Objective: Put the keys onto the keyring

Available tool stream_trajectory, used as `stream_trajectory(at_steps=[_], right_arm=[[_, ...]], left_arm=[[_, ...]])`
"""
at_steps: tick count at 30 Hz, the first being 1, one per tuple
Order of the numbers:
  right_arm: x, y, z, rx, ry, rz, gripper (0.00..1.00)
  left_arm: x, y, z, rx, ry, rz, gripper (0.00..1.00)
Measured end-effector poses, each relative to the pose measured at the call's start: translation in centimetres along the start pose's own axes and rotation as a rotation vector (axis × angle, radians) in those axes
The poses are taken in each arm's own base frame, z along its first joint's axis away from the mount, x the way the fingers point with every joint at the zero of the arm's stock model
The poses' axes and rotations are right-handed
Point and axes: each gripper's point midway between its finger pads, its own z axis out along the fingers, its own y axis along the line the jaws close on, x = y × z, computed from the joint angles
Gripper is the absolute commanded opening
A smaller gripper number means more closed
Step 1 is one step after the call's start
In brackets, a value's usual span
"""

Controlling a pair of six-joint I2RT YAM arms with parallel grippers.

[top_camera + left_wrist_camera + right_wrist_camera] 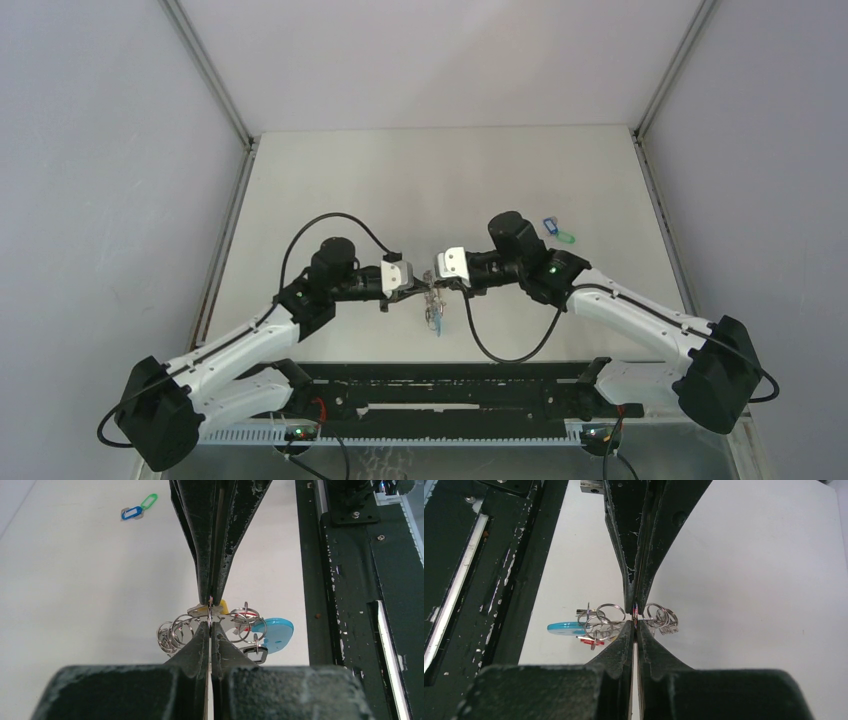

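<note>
The keyring (435, 315) is a bundle of silver rings (177, 632) with a cyan piece (272, 632), a red tag (591, 641) and a black tag (255, 652). It hangs above the table's near middle. My left gripper (210, 625) and right gripper (634, 624) meet tip to tip, both shut on a thin wire ring of the keyring. A yellow key (220, 605) shows just behind the tips, among the rings. The blue key (131, 513) and green key (149, 501) lie linked together on the table, far right in the top view (555, 232).
A black rail frame (440, 395) runs along the table's near edge under both arms. Grey walls with metal corner posts (215, 80) enclose the white table (440, 180) on three sides.
</note>
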Motion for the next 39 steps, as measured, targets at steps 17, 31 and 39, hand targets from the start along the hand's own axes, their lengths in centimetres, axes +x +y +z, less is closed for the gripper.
stream_trajectory(at_steps=[17, 31, 39], right_arm=[[-1.6, -0.4, -0.6, 0.013, -0.010, -0.023, 0.31], [1.8, -2.2, -4.2, 0.229, 0.063, 0.280, 0.45], [6.0, 0.3, -3.7, 0.254, 0.184, 0.590, 0.43]], left_arm=[[-0.2, 1.1, 0.1, -0.051, -0.002, 0.007, 0.00], [0.0, 2.5, -0.8, -0.131, 0.019, 0.008, 0.00], [0.8, 3.5, -2.0, -0.203, 0.045, 0.002, 0.00]])
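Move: The ring of the keyring that the left fingers pinch lies about 1 cm to the left of the right fingertips, level with them; from the left hand, the yellow key held at the right fingertips is about 1 cm to its right, hanging 3 cm below. From the right hand, the red tag hangs some 3 cm back, 1 cm left and 3 cm down. The blue fob hangs roughly 6 cm back, straight behind, and 5 cm lower. Open the right gripper to let go of the yellow key beside the keyring, and lift about 3 cm as you back off to the right. Then swing forward and drop about 7 cm from that height, still going right, fingers part-open and turning some 30 degrees clockwise. Keep the left fingers shut on the keyring and ease it forward and left, about 4 cm in all. ##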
